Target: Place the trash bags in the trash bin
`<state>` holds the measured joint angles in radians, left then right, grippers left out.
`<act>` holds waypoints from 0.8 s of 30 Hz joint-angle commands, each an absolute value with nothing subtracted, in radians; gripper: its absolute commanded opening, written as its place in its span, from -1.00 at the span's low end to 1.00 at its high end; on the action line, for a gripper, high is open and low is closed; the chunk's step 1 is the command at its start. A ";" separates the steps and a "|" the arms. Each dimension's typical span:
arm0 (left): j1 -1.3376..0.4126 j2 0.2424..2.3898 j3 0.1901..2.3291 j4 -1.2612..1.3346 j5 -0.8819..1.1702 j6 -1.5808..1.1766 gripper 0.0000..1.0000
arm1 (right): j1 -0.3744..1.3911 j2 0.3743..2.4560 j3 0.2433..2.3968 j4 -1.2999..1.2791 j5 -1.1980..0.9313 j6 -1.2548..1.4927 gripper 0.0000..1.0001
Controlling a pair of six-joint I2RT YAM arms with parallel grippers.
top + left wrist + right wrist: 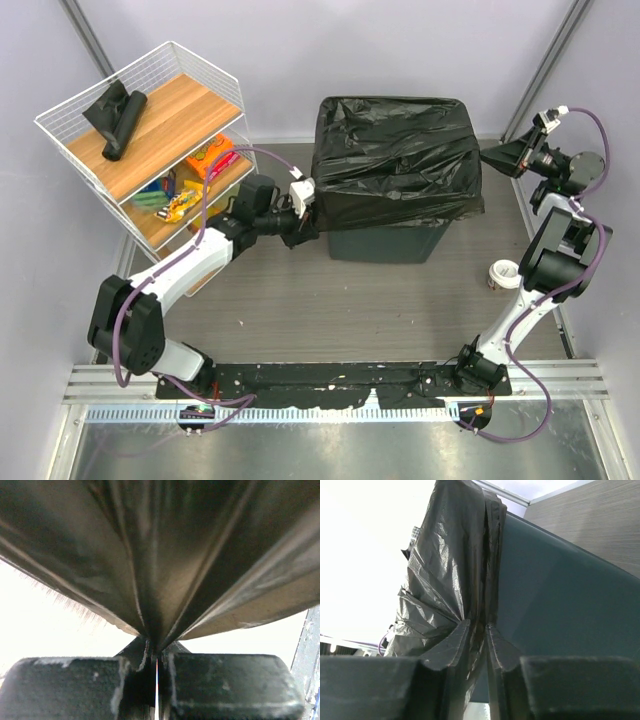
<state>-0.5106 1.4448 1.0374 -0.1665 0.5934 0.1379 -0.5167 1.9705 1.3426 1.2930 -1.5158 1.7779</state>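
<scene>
A large crinkled black trash bag (395,155) is draped over the top of the dark grey-green trash bin (385,243). My left gripper (310,222) is shut on the bag's left edge; in the left wrist view the stretched bag (160,555) fans out from the pinched left gripper (157,655). At the bin's right side my right gripper (487,155) stands slightly open. In the right wrist view a fold of the bag (447,570) runs loosely between the parted tips of the right gripper (485,627), beside the bin wall (555,610). A black roll of trash bags (115,115) lies on the shelf.
A white wire shelf rack (70,130) stands at the back left, with colourful snack packets (190,175) on its lower shelf. A small white cup (503,273) sits on the floor near the right arm. Walls close in on both sides.
</scene>
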 commanded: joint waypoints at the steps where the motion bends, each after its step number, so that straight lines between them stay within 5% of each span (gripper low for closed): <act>1: -0.502 1.454 1.121 -0.276 0.554 0.137 -0.99 | -0.537 1.967 1.380 1.678 -1.539 1.775 -0.28; 5: -0.502 1.454 1.163 -0.328 0.534 0.135 -0.58 | -0.537 1.983 1.466 1.678 -1.537 1.831 0.23; 16: -0.503 1.450 1.236 -0.416 0.523 0.149 0.99 | -0.535 2.138 1.862 1.678 -1.537 2.054 0.53; 19: -0.503 1.457 1.262 -0.440 0.519 0.146 0.99 | -0.526 2.238 2.115 1.677 -1.536 2.195 0.55; 24: -0.508 1.480 1.311 -0.482 0.512 0.141 0.99 | -0.486 2.246 2.177 1.551 -1.536 2.079 0.59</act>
<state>-0.5076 1.4773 1.2255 -0.4908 0.5037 0.1390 -0.5102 2.2524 2.0857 1.2938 -1.5131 1.9911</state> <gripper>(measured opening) 0.994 0.792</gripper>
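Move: The left fingers still pinch the front-left edge of the trash bag; the bag's middle lies about 14 cm ahead, 19 cm right and 7 cm above that hand. The right fingers, just starting to part, are at its right edge, with its middle some 18 cm left, level ahead and 5 cm lower. The white cup is roughly 19 cm back from the right hand, 3 cm right and 27 cm below. Both hands open, freeing the trash bag, the right rising about 9 cm and forward 5, left nearly still. ##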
